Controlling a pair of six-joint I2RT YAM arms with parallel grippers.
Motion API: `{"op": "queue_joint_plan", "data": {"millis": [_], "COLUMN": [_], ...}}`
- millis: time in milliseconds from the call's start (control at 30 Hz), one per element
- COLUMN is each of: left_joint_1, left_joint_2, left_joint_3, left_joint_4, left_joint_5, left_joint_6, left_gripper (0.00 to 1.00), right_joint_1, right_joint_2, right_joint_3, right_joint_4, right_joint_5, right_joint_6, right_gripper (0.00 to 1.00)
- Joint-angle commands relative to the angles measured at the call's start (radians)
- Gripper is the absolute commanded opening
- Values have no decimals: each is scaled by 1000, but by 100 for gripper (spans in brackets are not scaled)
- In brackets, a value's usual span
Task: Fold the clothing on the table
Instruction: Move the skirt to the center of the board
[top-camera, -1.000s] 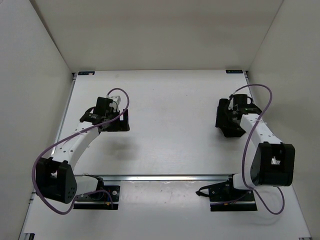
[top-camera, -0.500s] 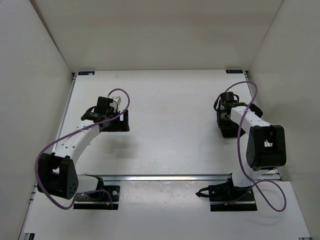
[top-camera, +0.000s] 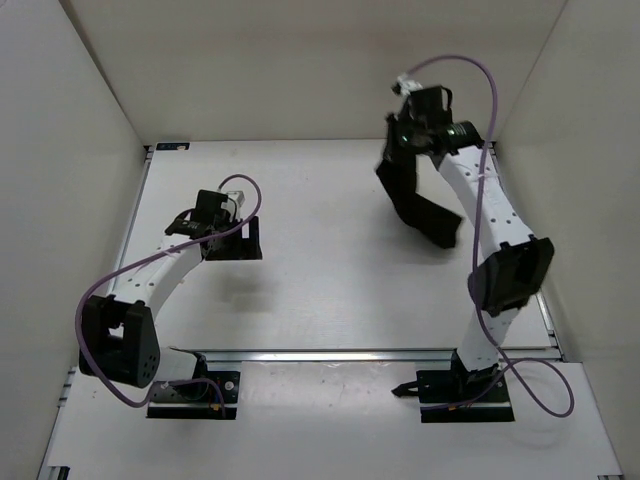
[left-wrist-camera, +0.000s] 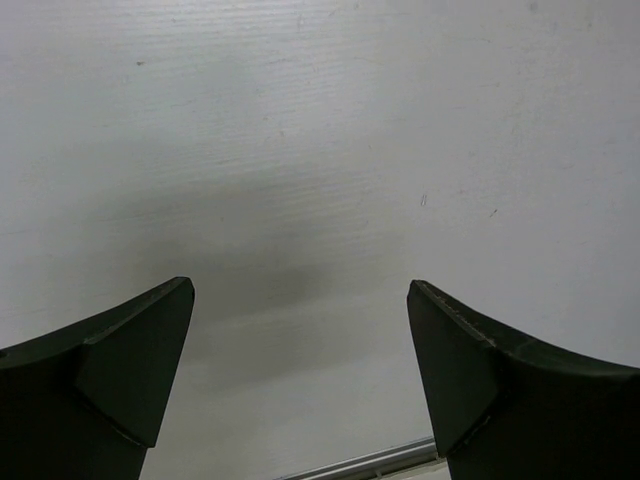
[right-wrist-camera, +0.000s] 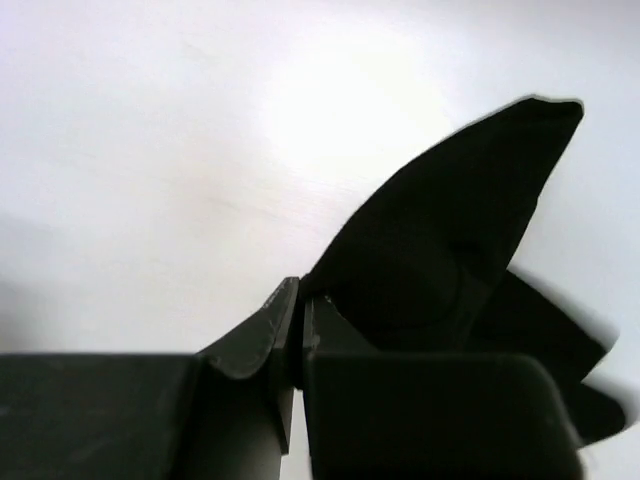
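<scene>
The clothing (top-camera: 415, 205) is a plain black soft piece hanging in the air at the right rear of the table (top-camera: 330, 280). Its lower end trails toward the surface. My right gripper (top-camera: 402, 148) is raised high and shut on the top edge of it. In the right wrist view the fingertips (right-wrist-camera: 300, 292) pinch the fabric, and the clothing (right-wrist-camera: 450, 260) spreads out beyond them. My left gripper (top-camera: 243, 240) stands open low over the left half of the table. In the left wrist view the left gripper (left-wrist-camera: 300, 292) holds nothing, with bare white surface between its fingers.
White panels wall the table on the left (top-camera: 70, 200), back (top-camera: 320, 70) and right (top-camera: 580, 150). A metal rail (top-camera: 330, 355) runs across the near side in front of both arm bases. A purple cable (top-camera: 470, 70) loops above the right wrist.
The right gripper shut on the clothing and rose toward the back wall, lifting the cloth off the table. The left arm barely moved.
</scene>
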Motion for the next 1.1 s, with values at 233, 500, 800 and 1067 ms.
{"op": "queue_joint_plan", "data": {"millis": [233,500,800,1067], "left_joint_1": [103,109,72,-207], "left_joint_2": [-80,-164,-183,-129], "left_joint_3": [29,8,-44,-205], "left_joint_4": [22,13,26,367], "left_joint_5": [17,45,141,336], "left_joint_6": [-76,-87,-93,-473], "left_gripper": [99,99,99,98], "right_joint_1": [143,0,34,-1], "right_joint_2": [17,-261,-307,-345], "right_joint_3": [478,-371,-826,-878], "right_joint_4": [78,293,388,404], "right_joint_5": [-313,-403,-445,-466], "right_joint_6": [132,187,214,204], "right_gripper": [1,0,0,0]}}
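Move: The skirt hangs from the closed right gripper, its middle about 9 cm back, 4 cm right and 12 cm below. The board's centre, where it should go, is some 16 cm back, 17 cm left and 21 cm down from that hand. From the open, empty left gripper, the skirt's middle is roughly 40 cm right, 7 cm ahead and slightly higher; the board's centre is level ahead, about 19 cm right and 6 cm below. Keep the right gripper shut on the skirt's edge and fling it up some 20 cm and left, fingers tipping up, then whip it down nearly 40 cm and back towards the bases, fingers tipping down, easing up slightly last. Lift the open left gripper a little, then swing it about 10 cm right towards the skirt, fingertips canting right. ##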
